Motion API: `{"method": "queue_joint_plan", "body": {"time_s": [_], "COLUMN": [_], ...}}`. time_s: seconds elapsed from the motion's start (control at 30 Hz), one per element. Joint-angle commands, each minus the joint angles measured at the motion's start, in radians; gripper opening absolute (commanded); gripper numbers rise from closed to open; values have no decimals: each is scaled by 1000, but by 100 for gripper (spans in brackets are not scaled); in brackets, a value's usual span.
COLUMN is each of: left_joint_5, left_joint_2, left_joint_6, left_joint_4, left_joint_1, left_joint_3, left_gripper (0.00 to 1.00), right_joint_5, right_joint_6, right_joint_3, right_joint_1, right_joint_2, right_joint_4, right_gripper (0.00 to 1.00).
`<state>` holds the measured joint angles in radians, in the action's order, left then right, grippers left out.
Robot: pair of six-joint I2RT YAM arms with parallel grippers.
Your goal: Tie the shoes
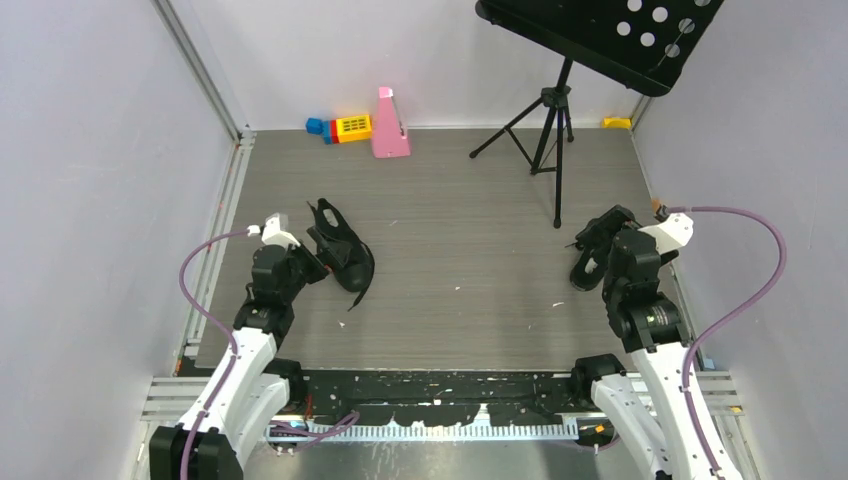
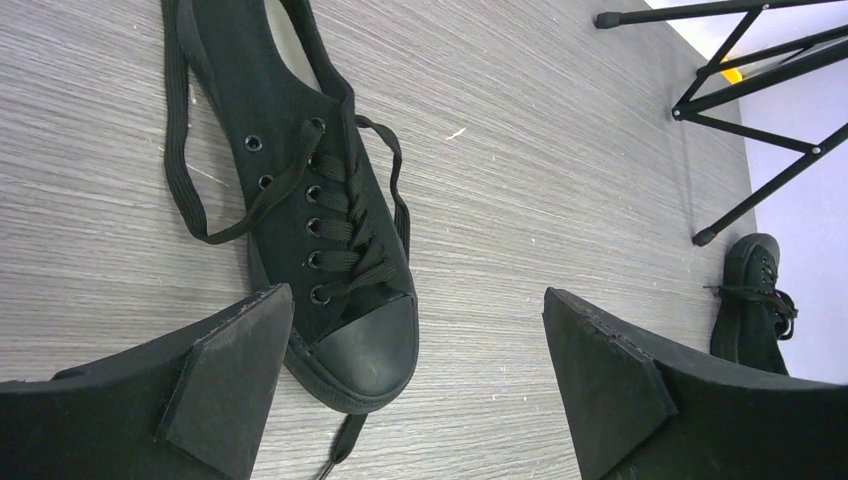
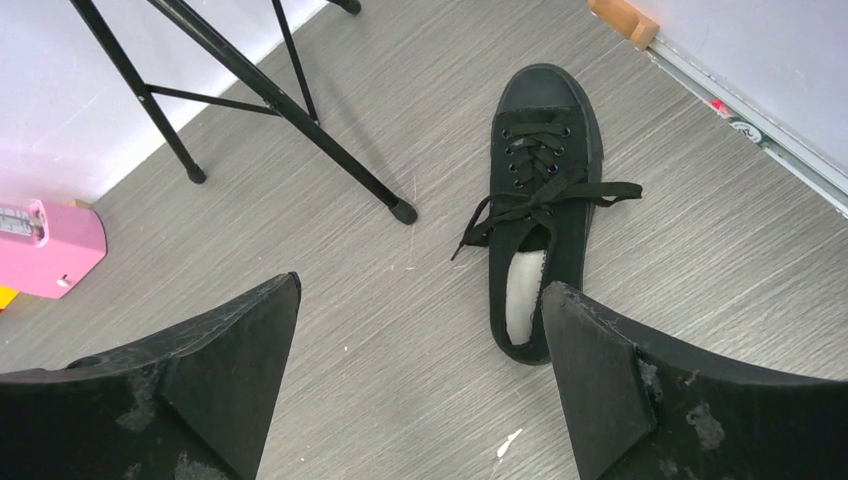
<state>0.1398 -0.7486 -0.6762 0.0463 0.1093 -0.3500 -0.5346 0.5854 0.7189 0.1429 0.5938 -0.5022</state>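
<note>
Two black lace-up shoes lie on the grey floor. The left shoe (image 1: 345, 250) (image 2: 330, 220) points its rubber toe at my left gripper (image 1: 308, 265) (image 2: 415, 300). Its laces (image 2: 185, 170) trail loose on the floor, and one end runs out under the toe. That gripper hovers open just above the toe, touching nothing. The right shoe (image 1: 583, 270) (image 3: 545, 170) lies heel toward my right gripper (image 1: 603, 245) (image 3: 420, 290), its laces (image 3: 530, 205) crossed at the top with the ends spread sideways. The right gripper is open and empty, with its right finger (image 3: 600, 380) over the heel.
A black tripod music stand (image 1: 555, 130) (image 3: 280, 100) stands at the back right, one foot close to the right shoe. A pink metronome (image 1: 388, 125) and coloured toy blocks (image 1: 345, 127) sit at the back wall. White walls with metal rails bound both sides.
</note>
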Motion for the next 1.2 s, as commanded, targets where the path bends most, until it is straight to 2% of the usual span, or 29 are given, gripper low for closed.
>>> {"method": "queue_joint_plan", "body": {"time_s": [0.0,0.3,0.43,0.63,0.73,0.83,1.0,1.17], "left_joint_5": [-24,-38,-173,-326,-423,-432,-386,-395], "left_joint_2": [5,-9,-63,-229,-308,-380,-484,-673], "left_joint_6": [0,16,6,35,69,88,164,164], "left_joint_4": [0,7,-36,-114,-203,-238,-163,-266], "left_joint_1": [2,3,4,37,65,86,113,114], "left_joint_3": [-29,-19,-33,-130,-228,-299,-361,-539], "left_gripper": [100,100,100,98,100,100,100,99], "right_joint_5": [4,57,170,292,350,383,415,441], "right_joint_6": [7,4,-36,-53,-46,-41,-32,-30], "right_joint_3": [20,11,39,71,70,71,81,97], "right_joint_1": [0,0,0,0,0,0,1,2], "right_joint_2": [21,42,102,214,251,282,315,329], "right_joint_4": [44,65,54,61,101,124,145,153], "right_gripper": [96,96,96,96,96,96,96,96]}}
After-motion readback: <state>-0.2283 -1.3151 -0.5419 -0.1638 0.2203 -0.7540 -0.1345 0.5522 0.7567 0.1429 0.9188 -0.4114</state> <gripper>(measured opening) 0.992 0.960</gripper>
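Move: The untied left shoe, toe towards me, has its middle roughly 8 cm ahead of my left hand, 3 cm to its right and 10 cm below. Its loose side lace bends about 6 cm ahead and 2 cm to the left of that hand. From my right hand the untied shoe lies some 65 cm left and 8 cm ahead; the tied shoe is about 10 cm ahead and 3 cm right, a stand foot 15 cm ahead and 11 cm left, all some 20 cm below. With its fingers wide open, my left hand first dips about 5 cm while drifting left, then swings forward some 6 cm over the untied shoe, lifting slightly before sinking again, its wrist tilting over towards a more downward aim. Meanwhile my open right hand leaves the tied shoe, going left, down and forward towards the untied one, turning about 20 degrees counter-clockwise. ##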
